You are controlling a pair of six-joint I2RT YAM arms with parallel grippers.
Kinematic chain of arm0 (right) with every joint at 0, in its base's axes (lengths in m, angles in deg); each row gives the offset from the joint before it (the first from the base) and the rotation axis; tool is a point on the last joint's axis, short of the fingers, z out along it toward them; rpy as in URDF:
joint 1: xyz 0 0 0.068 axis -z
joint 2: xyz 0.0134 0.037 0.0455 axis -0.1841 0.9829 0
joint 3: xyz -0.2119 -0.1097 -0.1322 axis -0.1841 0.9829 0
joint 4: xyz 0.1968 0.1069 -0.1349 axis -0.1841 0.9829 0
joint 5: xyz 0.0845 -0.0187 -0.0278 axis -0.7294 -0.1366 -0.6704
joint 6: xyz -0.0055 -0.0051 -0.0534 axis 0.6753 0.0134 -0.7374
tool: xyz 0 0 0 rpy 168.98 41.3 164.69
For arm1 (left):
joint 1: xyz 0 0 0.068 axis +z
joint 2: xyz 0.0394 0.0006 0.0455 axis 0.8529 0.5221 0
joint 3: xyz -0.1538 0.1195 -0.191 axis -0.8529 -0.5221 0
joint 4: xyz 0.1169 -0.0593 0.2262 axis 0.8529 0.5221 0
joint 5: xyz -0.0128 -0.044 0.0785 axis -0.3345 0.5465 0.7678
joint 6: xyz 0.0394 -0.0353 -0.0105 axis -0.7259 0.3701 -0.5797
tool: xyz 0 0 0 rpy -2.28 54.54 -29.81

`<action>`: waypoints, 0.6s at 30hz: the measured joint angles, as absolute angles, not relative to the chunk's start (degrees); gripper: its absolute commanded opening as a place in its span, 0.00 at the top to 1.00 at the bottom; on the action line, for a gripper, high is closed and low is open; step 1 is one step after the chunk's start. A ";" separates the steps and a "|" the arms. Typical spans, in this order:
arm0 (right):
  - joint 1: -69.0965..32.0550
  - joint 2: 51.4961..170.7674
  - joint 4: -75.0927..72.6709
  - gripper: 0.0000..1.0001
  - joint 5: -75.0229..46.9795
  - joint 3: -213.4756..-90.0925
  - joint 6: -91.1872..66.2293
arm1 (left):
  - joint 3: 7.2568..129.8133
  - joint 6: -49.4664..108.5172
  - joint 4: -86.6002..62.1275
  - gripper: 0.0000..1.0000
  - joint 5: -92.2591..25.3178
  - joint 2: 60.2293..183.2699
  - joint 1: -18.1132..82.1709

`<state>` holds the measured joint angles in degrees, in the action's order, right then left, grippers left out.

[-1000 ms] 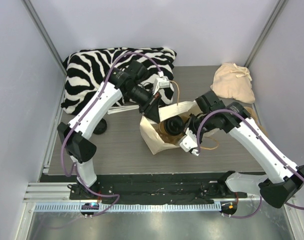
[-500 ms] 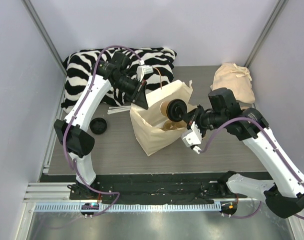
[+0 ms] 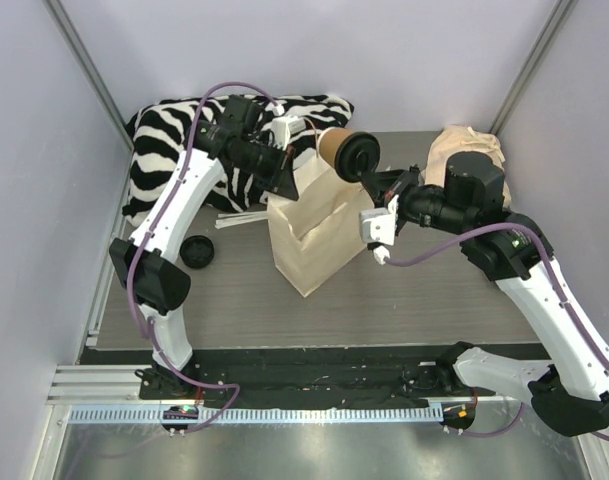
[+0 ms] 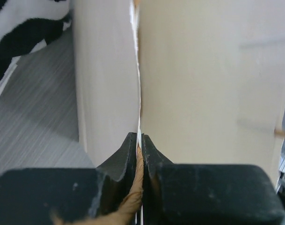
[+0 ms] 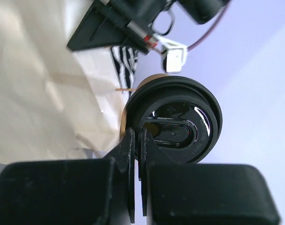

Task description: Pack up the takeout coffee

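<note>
The takeout coffee (image 3: 331,145) is a brown paper cup with a black lid (image 3: 358,156). It hangs on its side in the air, just above the back top edge of the paper bag (image 3: 309,240). My right gripper (image 3: 375,178) is shut on the lid's rim (image 5: 179,123), and the brown cup wall (image 5: 143,83) shows behind it. The cream bag (image 4: 203,84) stands upright. My left gripper (image 3: 288,184) is shut on its top edge and twine handle (image 4: 138,161).
A zebra-striped cloth (image 3: 179,130) lies at the back left and a beige cloth sack (image 3: 470,165) at the back right. A flat round black lid (image 3: 197,251) sits on the table left of the bag, with white strips (image 3: 239,218) behind it.
The left gripper pulled the standing bag's top edge a little to the back left. The right gripper carried the cup from the bag's mouth up and back, above the bag's top.
</note>
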<state>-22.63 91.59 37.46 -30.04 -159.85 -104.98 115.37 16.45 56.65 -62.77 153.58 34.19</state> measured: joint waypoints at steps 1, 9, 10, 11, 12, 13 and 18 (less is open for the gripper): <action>-22.63 91.57 36.15 0.99 -30.63 -160.57 -103.58 | 115.69 17.08 56.06 0.88 -62.38 153.78 34.21; -22.63 91.61 30.49 0.99 -39.79 -162.93 -96.92 | 119.06 20.71 51.58 0.45 -61.09 156.56 34.32; -22.63 91.70 30.14 0.99 -41.34 -163.00 -96.46 | 119.06 21.15 51.30 0.35 -61.02 156.56 34.43; -22.63 91.85 29.81 0.99 -42.91 -163.04 -95.93 | 119.13 21.83 51.01 0.28 -61.04 156.56 34.56; -22.63 91.98 29.48 0.99 -44.64 -163.06 -95.52 | 119.21 22.35 50.60 0.22 -61.07 156.56 34.80; -22.63 92.22 29.26 0.99 -46.37 -163.06 -95.17 | 119.52 22.92 50.33 0.08 -61.20 156.56 35.33; -23.37 94.04 28.48 0.99 -53.86 -163.11 -93.20 | 123.87 27.01 47.89 0.00 -62.11 156.12 41.05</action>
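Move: My left hand's shut fingers still pinch the left corner of the paper bag's rim. The middle of the bag's mouth lies about 6 cm to their right, level fore and aft, a couple of cm lower. On the table some 27 cm below this hand, the white straws lie 12 cm ahead and 10 cm left, the spare lid 3 cm ahead and 23 cm left. My right hand, with the lidded cup in it, has the mouth about 7 cm ahead, 8 cm left and 15 cm below. I open my left fingers wide and let go of the bag's rim, sliding the hand forward and then lifting it up and left, about 7 cm forward and 5 cm up in all. Meanwhile my right hand keeps its pinch on the cup's lid end, rises some 5 cm, then swings back and left about 5 cm each way over the bag, turning roughly 20 degrees counter-clockwise. ##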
